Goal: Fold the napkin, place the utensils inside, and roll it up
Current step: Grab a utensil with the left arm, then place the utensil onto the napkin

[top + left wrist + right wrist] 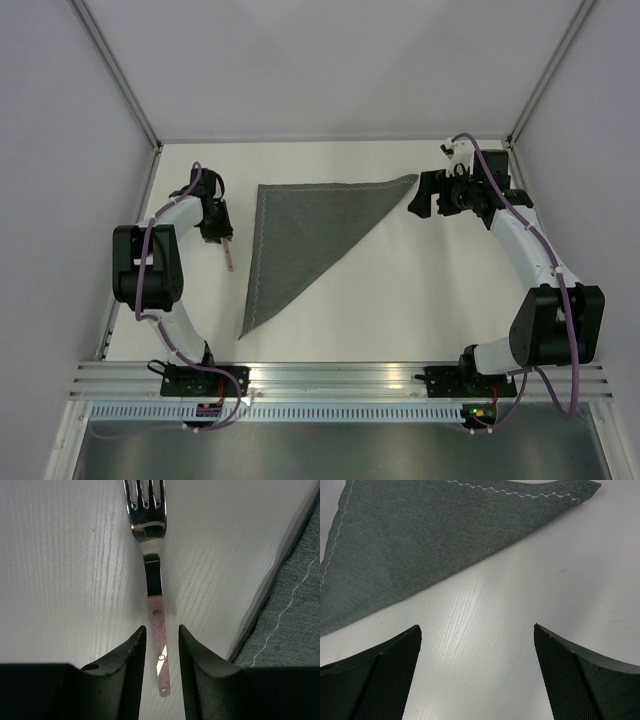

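The napkin (pixel 305 235) lies on the white table (pixel 400 300) folded into a dark grey triangle, its long edge running from the far right corner to the near left point. A fork (pixel 229 255) with a pinkish handle lies just left of it. In the left wrist view the fork (pixel 155 580) points away, and the napkin's stitched hem (pixel 295 605) shows at the right. My left gripper (pixel 162 630) straddles the handle, closing, with a gap on each side. My right gripper (pixel 476 627) hangs wide open and holds nothing, over bare table beside the napkin's right corner (pixel 435 535). In the top view it (pixel 418 200) sits just right of that corner.
White enclosure walls with metal posts (pixel 120 75) ring the table on three sides. An aluminium rail (pixel 340 375) carrying both arm bases runs along the near edge.
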{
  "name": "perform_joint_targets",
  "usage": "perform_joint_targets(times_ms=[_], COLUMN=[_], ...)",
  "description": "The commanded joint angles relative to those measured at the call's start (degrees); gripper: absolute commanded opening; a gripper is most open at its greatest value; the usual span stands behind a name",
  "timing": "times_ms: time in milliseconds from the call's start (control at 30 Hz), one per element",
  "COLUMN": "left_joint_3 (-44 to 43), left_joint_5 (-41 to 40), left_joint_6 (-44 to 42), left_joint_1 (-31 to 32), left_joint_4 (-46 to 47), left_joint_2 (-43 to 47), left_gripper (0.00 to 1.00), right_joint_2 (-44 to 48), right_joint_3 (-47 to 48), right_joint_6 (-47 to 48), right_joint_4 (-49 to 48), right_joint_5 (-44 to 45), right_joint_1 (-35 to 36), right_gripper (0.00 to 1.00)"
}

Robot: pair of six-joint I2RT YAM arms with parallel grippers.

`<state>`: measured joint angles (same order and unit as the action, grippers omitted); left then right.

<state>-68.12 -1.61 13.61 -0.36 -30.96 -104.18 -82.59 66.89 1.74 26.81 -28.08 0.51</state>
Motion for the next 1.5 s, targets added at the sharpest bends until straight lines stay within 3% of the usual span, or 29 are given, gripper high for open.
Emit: perform_joint_targets(times_ms=[0, 333, 567, 667, 700, 967, 1267, 1467], left_joint_3=[0.53, -0.7, -0.7, -0.88, -0.96, -6.14, -10.37, -10.37], left_joint_5=[-2.09, -2.61, -3.49, -4.02, -4.02, 1.33, 14.78, 13.48], left_joint_6=[2.65, 3.53, 3.36, 3.01, 2.83, -0.77, -11.22, -13.52], left_joint_1=[-0.34, 1.94, 1.94, 1.94, 1.94, 3.78, 19.33, 29.71], left_joint_4=[0.46, 1.08, 1.43, 1.26, 1.25, 1.96, -1.38, -0.68], left_joint_2=[2.05, -1.46, -2.61, -2.34, -2.08, 9.06, 10.85, 4.61], left_gripper=[0.37, 0.3, 0.18, 0.07, 0.02, 0.02, 0.02, 0.02], right_joint_2=[0.85, 1.64, 1.64, 1.46, 1.46, 1.2, 2.08, 2.17], right_joint_3=[1.57, 1.14, 1.13, 1.05, 1.05, 1.13, 0.52, 0.17], right_joint_6=[-0.07, -0.16, -0.16, -0.07, -0.07, -0.16, -0.07, -0.33], right_joint_4=[-0.35, -0.26, -0.35, -0.27, -0.35, -0.44, -1.32, -2.02], right_joint_5=[-0.31, -0.31, -0.23, -0.23, -0.23, -0.23, 0.21, 1.36], right_joint_1=[-0.08, -0.16, -0.16, -0.16, -0.16, -0.16, -0.16, -0.08], right_gripper=[0.98, 0.98, 0.98, 0.98, 0.98, 0.98, 0.98, 0.98])
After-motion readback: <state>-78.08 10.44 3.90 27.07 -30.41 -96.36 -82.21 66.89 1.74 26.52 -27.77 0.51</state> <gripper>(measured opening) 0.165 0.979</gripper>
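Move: The fork lies just under my open left fingers. Its middle is about 3 cm ahead, 2 cm below and neither left nor right, with the pink handle running back beneath the fingertips. The folded napkin's left edge passes some 8 cm to my right, level with me, and its middle is roughly 22 cm right and 2 cm ahead, both 3 cm below. From my idle right hand the fork's middle is about 52 cm left, 2 cm ahead and 17 cm lower. With my left hand I settle about 1 cm down and slightly right onto the fork's handle, shut my fingers and pinch its upper part. Then I lift steeply, and while rising I swing right in an arc, some 22 cm in all, over the napkin. My wrist turns clockwise about 40 degrees and tips the fingers outward, and I sink a little at the end, still gripping. ##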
